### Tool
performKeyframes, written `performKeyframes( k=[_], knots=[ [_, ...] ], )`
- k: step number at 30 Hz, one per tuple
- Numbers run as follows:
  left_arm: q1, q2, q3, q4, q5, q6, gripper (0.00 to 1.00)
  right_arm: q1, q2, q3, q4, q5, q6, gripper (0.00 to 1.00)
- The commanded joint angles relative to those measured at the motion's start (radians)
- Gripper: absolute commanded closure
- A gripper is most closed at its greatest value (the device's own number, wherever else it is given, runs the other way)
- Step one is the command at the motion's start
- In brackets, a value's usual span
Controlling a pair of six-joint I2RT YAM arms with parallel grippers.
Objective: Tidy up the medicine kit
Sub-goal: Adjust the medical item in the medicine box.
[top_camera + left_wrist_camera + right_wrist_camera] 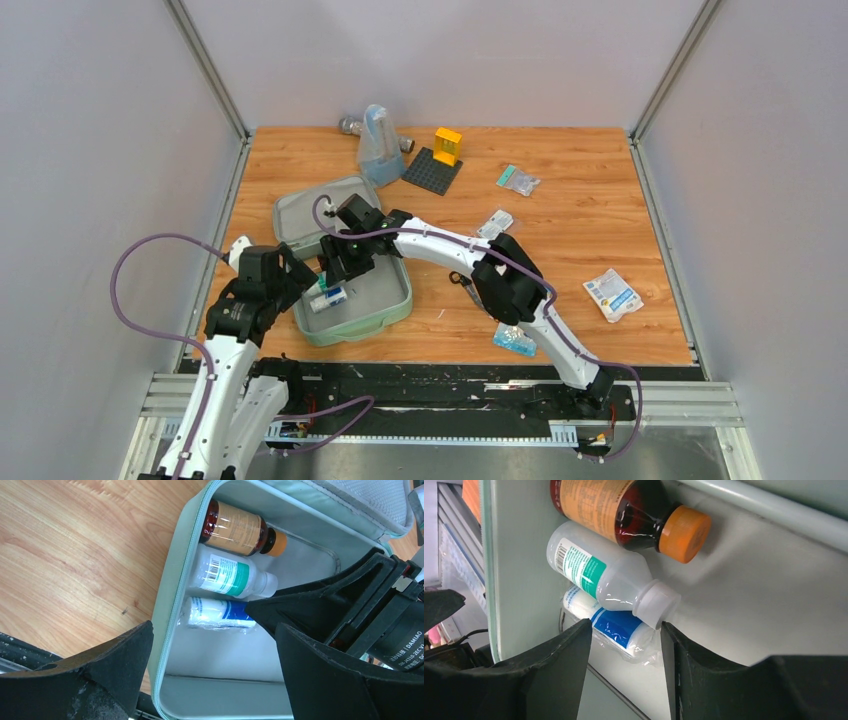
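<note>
The medicine kit lies open: its mint-green tray [405, 300] is at the front left and its lid [296, 214] lies behind it. Along the tray's wall [172, 580] lie a brown bottle with an orange cap [235, 527], a white bottle with a green label [225, 572] and a wrapped white-and-blue roll [215, 612]. My right gripper [625, 625] hangs over the tray, jaws open. The roll [616, 627] rests on the tray floor just past its tips, with no clear gap on either side. My left gripper [214, 630] stands wide open above the tray's near left corner, holding nothing.
A translucent bluish pouch [378, 145] and a dark grey baseplate [432, 170] with a yellow block [447, 145] sit at the back. Small packets [518, 180] [495, 223] [612, 295] [515, 341] lie scattered right of the kit. The right arm spans the table's middle.
</note>
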Motion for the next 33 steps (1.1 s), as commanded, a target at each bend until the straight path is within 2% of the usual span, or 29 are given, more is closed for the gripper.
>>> performKeyframes(
  k=[1, 9, 16, 22, 26, 33],
  knots=[
    [0.008, -0.002, 0.007, 0.034, 0.002, -0.007, 0.00, 0.011, -0.006, 0.049, 0.032, -0.063, -0.049, 0.46],
    [0.008, -0.018, 0.015, 0.014, -0.012, -0.005, 0.00, 0.009, -0.013, 0.046, 0.040, -0.078, -0.052, 0.45],
    [0.008, -0.035, 0.042, -0.016, -0.029, 0.002, 0.00, -0.007, -0.114, -0.015, 0.038, -0.010, -0.066, 0.40],
    [0.008, -0.056, 0.080, -0.033, -0.041, 0.001, 0.00, -0.015, -0.274, -0.115, 0.028, 0.073, -0.095, 0.34],
    [0.008, -0.064, 0.112, -0.043, -0.037, 0.010, 0.00, -0.015, -0.415, -0.241, 0.028, 0.155, -0.106, 0.30],
    [0.008, -0.078, 0.157, -0.047, -0.008, 0.035, 0.00, -0.021, -0.694, -0.501, 0.028, 0.429, -0.090, 0.22]
  ],
)
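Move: The right hand is low in the box, its fingertips at the cap ends of two bottles. The white bottle with the green label has its middle about 4 cm to the left, 1 cm ahead and 3 cm below; the blue-label bottle lies some 4 cm left and 2 cm back, the amber bottle about 5 cm left and 6 cm ahead, both similarly low. From the left hand, the green-label bottle is roughly 6 cm ahead, 3 cm right and 10 cm below. With its fingertips still at the caps of the green-label and blue-label bottles, the right hand eases back barely 1 cm and pauses, then comes free, rising about 12 cm and swinging some 9 cm right, away from the bottles over the box, tilting and opening its fingers wider. The left hand, open and empty, rises about 5 cm off the box at the same time. ##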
